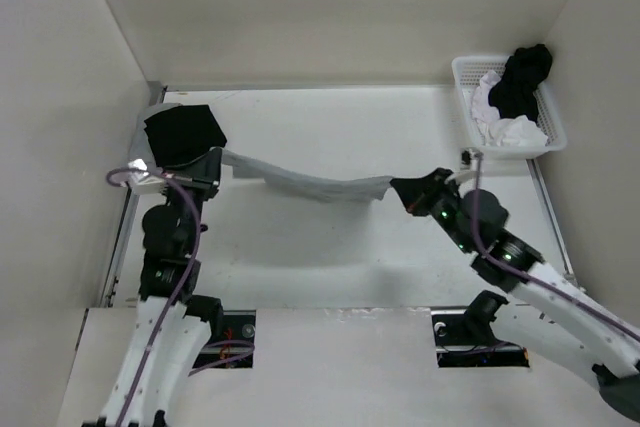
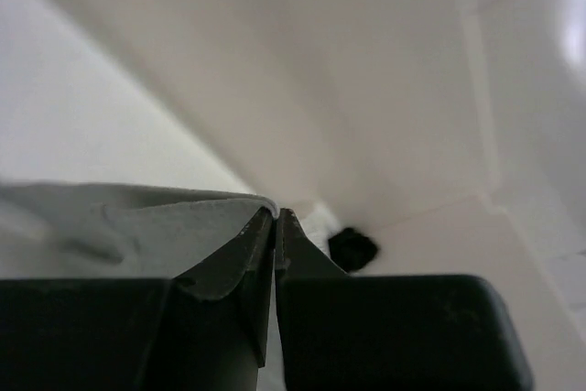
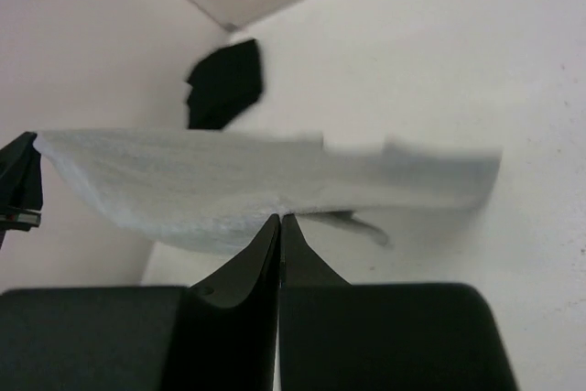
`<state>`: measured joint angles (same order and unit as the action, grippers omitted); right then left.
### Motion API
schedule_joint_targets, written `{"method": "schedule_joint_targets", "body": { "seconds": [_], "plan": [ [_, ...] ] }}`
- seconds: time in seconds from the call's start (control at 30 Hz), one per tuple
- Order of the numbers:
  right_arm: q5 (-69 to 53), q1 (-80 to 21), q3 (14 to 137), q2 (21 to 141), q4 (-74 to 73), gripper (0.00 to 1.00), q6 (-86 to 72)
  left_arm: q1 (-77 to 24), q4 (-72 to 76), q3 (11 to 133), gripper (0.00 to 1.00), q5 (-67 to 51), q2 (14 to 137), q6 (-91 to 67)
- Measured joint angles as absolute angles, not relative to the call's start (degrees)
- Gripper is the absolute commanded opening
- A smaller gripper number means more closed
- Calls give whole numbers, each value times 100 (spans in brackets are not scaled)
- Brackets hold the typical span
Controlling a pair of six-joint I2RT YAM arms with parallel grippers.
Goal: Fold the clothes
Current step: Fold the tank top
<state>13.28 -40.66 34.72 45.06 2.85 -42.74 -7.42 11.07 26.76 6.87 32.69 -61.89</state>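
The clothes, a light grey T-shirt (image 1: 305, 184), hang stretched in a sagging band above the white table between my two grippers. My left gripper (image 1: 218, 167) is shut on the shirt's left end; in the left wrist view its jaws (image 2: 276, 214) pinch the grey fabric edge (image 2: 137, 222). My right gripper (image 1: 398, 190) is shut on the shirt's right end; in the right wrist view the closed tips (image 3: 279, 219) bite the lower edge of the grey cloth (image 3: 229, 180), which spreads across the frame.
A black garment (image 1: 183, 134) lies at the table's back left corner, also seen from the right wrist (image 3: 225, 82). A white basket (image 1: 550, 112) at the back right holds black and white clothes (image 1: 520, 82). White walls enclose the table.
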Motion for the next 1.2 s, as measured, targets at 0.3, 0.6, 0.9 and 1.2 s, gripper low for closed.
{"method": "schedule_joint_targets", "body": {
  "seconds": [0.3, 0.6, 0.9, 1.2],
  "plan": [
    [2823, -6230, 5441, 2858, -2082, 3, -3780, -1485, -626, 3968, 2, 1050, 1833, -5730],
    [1605, -3625, 4735, 4611, -1728, 4, -3393, -1330, -735, 3428, 3, 1146, 3601, -5561],
    [-169, -1811, 5819, 9321, -191, 2, -3538, -790, 996, 4324, 3, 1050, 8659, -5489],
    [-495, -1610, 6082, 9701, 410, 2, -3625, -657, 1745, 4665, 3, 617, 8952, -5647]
  ]
}}
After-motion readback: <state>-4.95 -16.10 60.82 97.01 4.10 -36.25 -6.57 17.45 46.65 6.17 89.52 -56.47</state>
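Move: The grippers hold the tank top by two corners, roughly 30 cm apart and well off the table. The bare patch it is to be laid on centres about 5 cm ahead, 18 right and 27 below the left hand, and 7 ahead, 14 left and 23 below the right. The folded black cloth lies some 22 cm ahead, 16 left and 26 below the left hand. The white basket is roughly 31 cm ahead, 33 right and 18 below the right hand. Keep both grippers shut on the tank top's corners and swing them together: a quick pull back and up, about 10 cm each way, then throw them forward and down over the table, close to 30 cm down, wrists tipping fingers downward some 35 to 50 degrees. Finish with a small lift, the left hand rising more, the held edge still clear of the table. ##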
